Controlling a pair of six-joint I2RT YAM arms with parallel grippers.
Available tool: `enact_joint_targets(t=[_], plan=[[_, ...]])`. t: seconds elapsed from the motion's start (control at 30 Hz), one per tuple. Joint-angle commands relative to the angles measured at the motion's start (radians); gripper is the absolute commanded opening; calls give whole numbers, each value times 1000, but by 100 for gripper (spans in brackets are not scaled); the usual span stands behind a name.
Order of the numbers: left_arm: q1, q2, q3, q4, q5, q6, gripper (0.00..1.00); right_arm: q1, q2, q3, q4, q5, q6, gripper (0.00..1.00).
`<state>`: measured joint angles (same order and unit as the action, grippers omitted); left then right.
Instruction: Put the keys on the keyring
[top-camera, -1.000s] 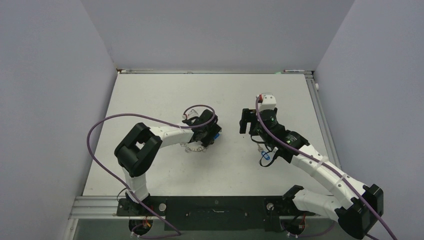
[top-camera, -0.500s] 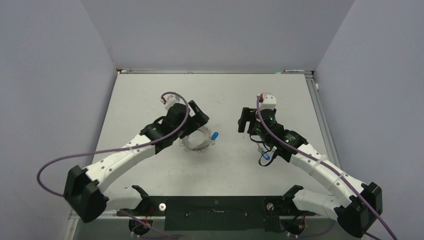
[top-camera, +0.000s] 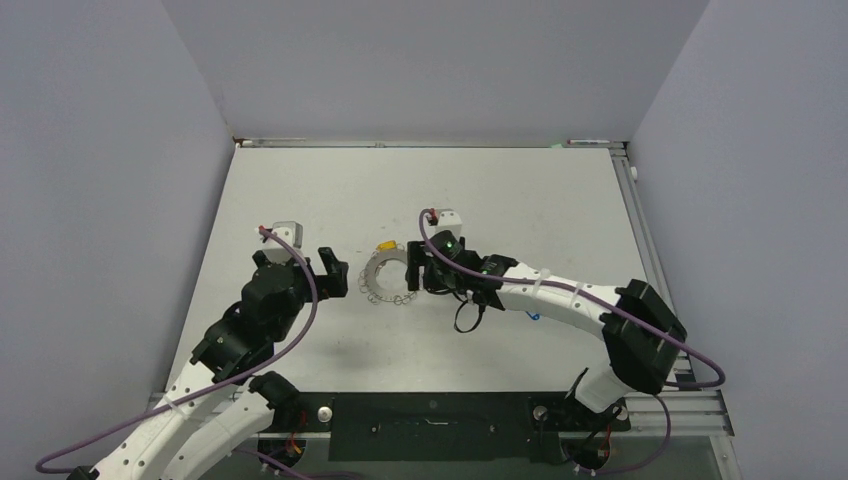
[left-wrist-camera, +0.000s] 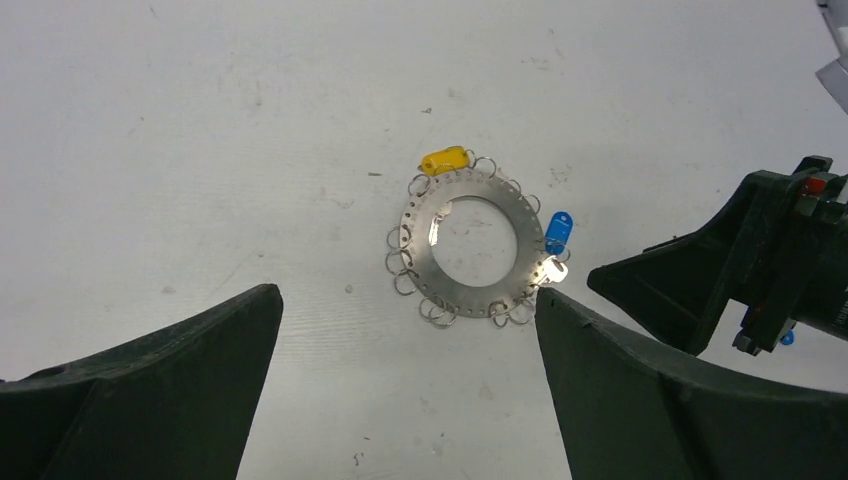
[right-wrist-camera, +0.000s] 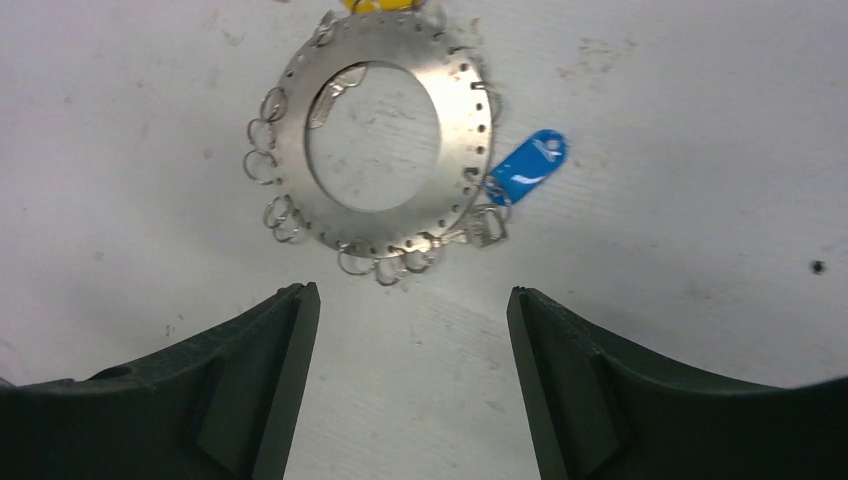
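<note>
The keyring (top-camera: 385, 277) is a flat grey metal ring edged with small wire loops, lying on the table between my grippers. A blue-tagged key (right-wrist-camera: 527, 170) (left-wrist-camera: 558, 232) lies at its rim, with its silver blade (right-wrist-camera: 488, 228) touching the loops. A yellow tag (left-wrist-camera: 444, 160) (top-camera: 386, 246) sits at the far rim. Another silver key (right-wrist-camera: 335, 90) lies inside the hole. My left gripper (top-camera: 336, 272) (left-wrist-camera: 408, 295) is open and empty, just left of the keyring (left-wrist-camera: 425, 215). My right gripper (top-camera: 413, 268) (right-wrist-camera: 410, 292) is open and empty over the right edge of the keyring (right-wrist-camera: 462, 150).
A further small blue tag (top-camera: 531, 317) shows under my right forearm. The white table (top-camera: 520, 200) is walled on three sides, with a metal rail (top-camera: 640, 230) along its right edge. My right gripper's black body (left-wrist-camera: 740, 270) shows at the right of the left wrist view.
My left gripper opened, let go at the keyring and drew back to the left. My right arm swung left across the table to the keyring's right side, its jaws narrowing slightly.
</note>
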<state>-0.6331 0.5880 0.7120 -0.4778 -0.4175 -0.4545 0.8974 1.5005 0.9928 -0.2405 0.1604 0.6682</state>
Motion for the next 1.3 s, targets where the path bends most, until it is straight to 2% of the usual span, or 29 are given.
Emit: enact_joint_targets(t=[0.0,0.17,0.5,0.67,1.03,1.27], plan=[[-2,-24,7,5,-44,102,97,64,101,97,144,-94,67,69],[-6,-22,24,-21,-79,155,97,70,228,164,229,-192,112,67],[-5,-18,17,9,-32,206,96,38,435,324,216,-275,81,67],[1,14,27,0,-21,208,96,3,497,345,216,-330,71,67],[13,35,27,18,-9,209,96,-68,456,233,98,-338,-26,69],[56,63,35,22,37,207,97,-116,386,224,-73,-260,-209,73]])
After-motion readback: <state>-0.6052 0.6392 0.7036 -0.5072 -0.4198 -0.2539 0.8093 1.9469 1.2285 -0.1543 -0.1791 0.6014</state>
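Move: Low over the table, the right hand has the keyring's middle about 8 cm to its left, 5 cm ahead and some 10 cm below. The yellow tag sits on the keyring's far edge, about 12 cm ahead of the hand and 8 cm left; the blue tag is by its right edge, some 4 cm ahead and 1 cm left. From the left hand, the keyring lies roughly 8 cm ahead, 10 cm right and 21 cm down. Sweeping left across the keyring by about 12 cm, the right hand sinks, some 8 cm in all, then turns back right for about 6 cm just above the table, edging forward, its open fingertips on the ring plate, dragging it along. Its fingers tip further down and turn slightly counter-clockwise. The open left hand sinks some 2 cm, its left side rolling up. ##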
